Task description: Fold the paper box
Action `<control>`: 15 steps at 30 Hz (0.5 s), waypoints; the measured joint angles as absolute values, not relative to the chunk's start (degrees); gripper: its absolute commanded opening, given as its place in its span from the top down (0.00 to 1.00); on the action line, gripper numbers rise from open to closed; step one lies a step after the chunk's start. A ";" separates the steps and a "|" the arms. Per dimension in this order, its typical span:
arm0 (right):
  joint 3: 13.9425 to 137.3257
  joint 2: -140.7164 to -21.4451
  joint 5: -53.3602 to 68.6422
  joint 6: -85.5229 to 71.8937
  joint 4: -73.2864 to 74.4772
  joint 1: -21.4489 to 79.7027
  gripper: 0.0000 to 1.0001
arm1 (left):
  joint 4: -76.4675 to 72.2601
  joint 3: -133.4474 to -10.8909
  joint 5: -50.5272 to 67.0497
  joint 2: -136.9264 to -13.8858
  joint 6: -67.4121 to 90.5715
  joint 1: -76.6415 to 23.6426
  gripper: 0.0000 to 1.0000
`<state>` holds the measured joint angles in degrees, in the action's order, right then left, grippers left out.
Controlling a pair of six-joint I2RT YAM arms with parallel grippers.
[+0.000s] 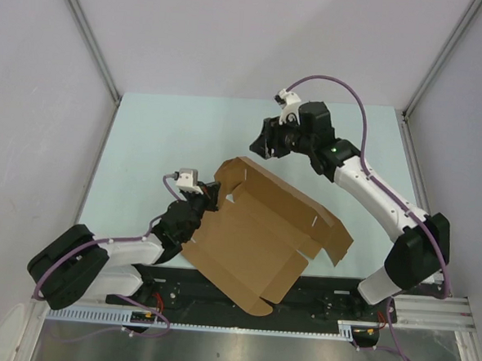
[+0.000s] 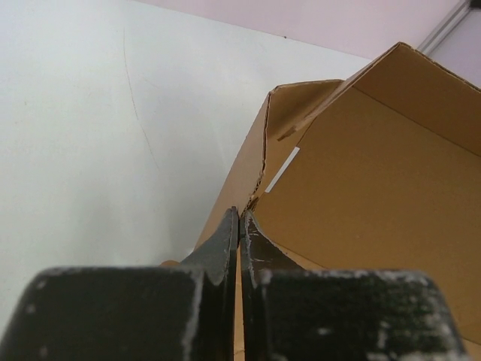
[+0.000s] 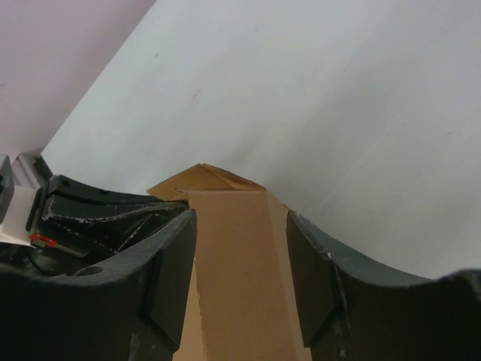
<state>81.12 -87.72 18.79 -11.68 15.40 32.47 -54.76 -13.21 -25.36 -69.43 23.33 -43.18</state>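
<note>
The paper box (image 1: 262, 231) is a brown cardboard sheet, partly folded and tilted up off the table, with one wall raised along its far right side. My left gripper (image 1: 205, 199) is shut on the box's left edge; in the left wrist view a thin cardboard edge runs between the closed fingertips of the left gripper (image 2: 239, 216), and the box's inside (image 2: 376, 188) opens to the right. My right gripper (image 1: 263, 145) hovers open just beyond the box's far corner. In the right wrist view the right gripper (image 3: 240, 218) frames a cardboard strip (image 3: 233, 271) without touching it.
The pale green table top (image 1: 162, 135) lies under the box. A black and metal rail (image 1: 240, 324) runs along the near edge under the box's front corner. Grey walls and slanted frame posts (image 1: 86, 32) close in the sides. The left arm's wrist (image 3: 83, 218) shows in the right wrist view.
</note>
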 measured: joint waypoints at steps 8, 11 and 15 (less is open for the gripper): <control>80.84 -92.97 25.50 -11.75 14.68 32.21 0.45 | -55.68 -13.74 -25.34 -70.74 22.22 -43.24 0.99; 80.84 -93.76 26.72 -10.90 14.79 32.10 0.46 | -56.31 -13.74 -25.32 -71.16 21.98 -43.29 1.00; 80.84 -94.85 27.49 -9.76 15.31 32.12 0.50 | -56.58 -13.74 -25.32 -71.37 21.96 -43.29 1.00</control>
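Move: Ahead and to the left of the right hand, the open paper box's far-left top corner lies about 3 cm farther out, 6 cm left and 11 cm below. From the same hand the middle of the far wall is some 9 cm right, 5 cm back and 13 cm lower, and the left side wall at the left fingertips about 13 cm left, 6 cm back and 13 cm lower. From the left hand that corner lies 10 cm ahead, 5 cm right and roughly level. Sinking about 5 cm and drifting some 2 cm left, the right hand comes down towards the box's far-left corner, quick at first and then slower, its fingers still about half open. Its wrist swings roughly 10 degrees counter-clockwise and tips down slightly. The left hand stays put, shut fingers still pinching the left side wall's edge. ##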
